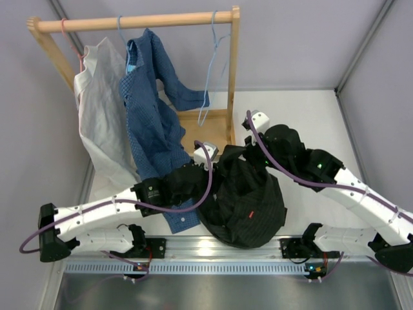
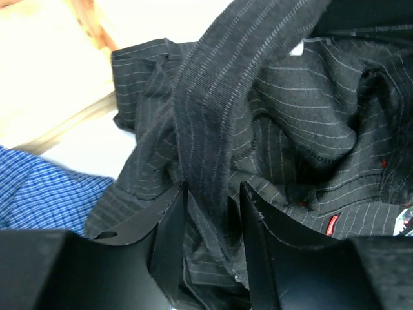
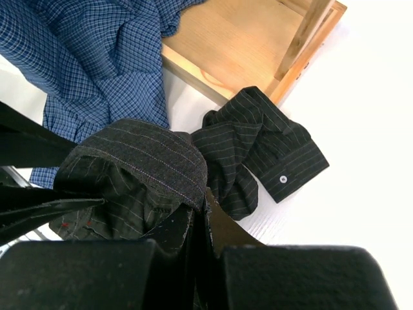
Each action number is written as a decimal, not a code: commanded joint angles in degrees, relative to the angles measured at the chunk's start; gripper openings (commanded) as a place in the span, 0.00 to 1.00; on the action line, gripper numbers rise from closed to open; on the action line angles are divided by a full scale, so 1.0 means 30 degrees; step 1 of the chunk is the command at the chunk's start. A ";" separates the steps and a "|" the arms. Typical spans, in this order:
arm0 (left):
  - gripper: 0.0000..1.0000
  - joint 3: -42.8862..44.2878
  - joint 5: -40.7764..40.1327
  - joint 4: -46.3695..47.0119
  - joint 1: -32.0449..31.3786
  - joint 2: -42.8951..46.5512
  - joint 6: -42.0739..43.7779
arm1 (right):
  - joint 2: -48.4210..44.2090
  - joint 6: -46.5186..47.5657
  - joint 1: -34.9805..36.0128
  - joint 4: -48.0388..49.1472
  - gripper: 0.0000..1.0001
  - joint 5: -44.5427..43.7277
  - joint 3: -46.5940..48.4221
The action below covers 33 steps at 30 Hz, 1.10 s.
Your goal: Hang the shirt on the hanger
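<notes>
The black pinstriped shirt (image 1: 245, 200) lies bunched on the table between the two arms, its red tag facing up. My left gripper (image 1: 216, 155) sits at its upper left edge. In the left wrist view the left gripper (image 2: 213, 190) is open, and a thick band of the shirt (image 2: 213, 116) runs between its fingers. My right gripper (image 3: 200, 200) is shut on a folded edge of the shirt (image 3: 129, 168); a buttoned cuff (image 3: 284, 161) rests on the table beyond it. The light-blue hanger (image 1: 208, 84) hangs bare from the rack's rod, behind both grippers.
A wooden rack (image 1: 135, 22) stands at the back, its base board (image 3: 239, 45) just beyond the black shirt. A white shirt (image 1: 100, 110) and a blue checked shirt (image 1: 151, 123) hang from it, the blue one trailing onto the table by my left arm.
</notes>
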<state>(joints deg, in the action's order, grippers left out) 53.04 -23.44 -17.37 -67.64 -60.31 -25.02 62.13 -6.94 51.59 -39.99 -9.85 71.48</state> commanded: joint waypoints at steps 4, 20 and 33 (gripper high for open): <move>0.28 -0.1038 0.0578 0.3122 -0.0072 -0.0577 0.0398 | -0.0289 -0.0528 0.0380 0.0086 0.01 -0.0441 0.1017; 0.00 -0.4551 -0.3464 0.3357 -0.0072 0.2261 -0.2615 | -0.0822 -0.2576 0.0380 0.2841 0.98 0.0415 0.1012; 0.00 -0.7161 -0.4140 0.3562 -0.0072 0.4226 -0.6221 | 0.8024 -0.4339 0.0380 0.3192 0.98 -0.4420 1.2017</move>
<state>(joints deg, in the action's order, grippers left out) 32.42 -34.30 -9.74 -67.66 -48.12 -40.16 80.86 -19.35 51.77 -33.36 -18.44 99.63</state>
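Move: Right between the left hand's half-open fingers runs the shirt's collar, with the hanging blue shirt about 7 cm ahead and 17 cm to that hand's left. The right hand still grips the same collar a few centimetres farther right. The empty blue hanger is some 15 cm ahead of the right hand, 11 cm to its left and 13 cm higher; the rack's near upright stands about 18 cm ahead and 4 cm left of that hand. Closing on the collar, the left hand sinks a little and pinches the cloth before the right fingers open wide and let go. The right hand then climbs about 12 cm while reaching forward and left towards the empty hanger, rolling some 20 degrees, fingers kept wide. The left hand meanwhile draws the pinched collar about 6 cm down and about as far left, turning counter-clockwise. ##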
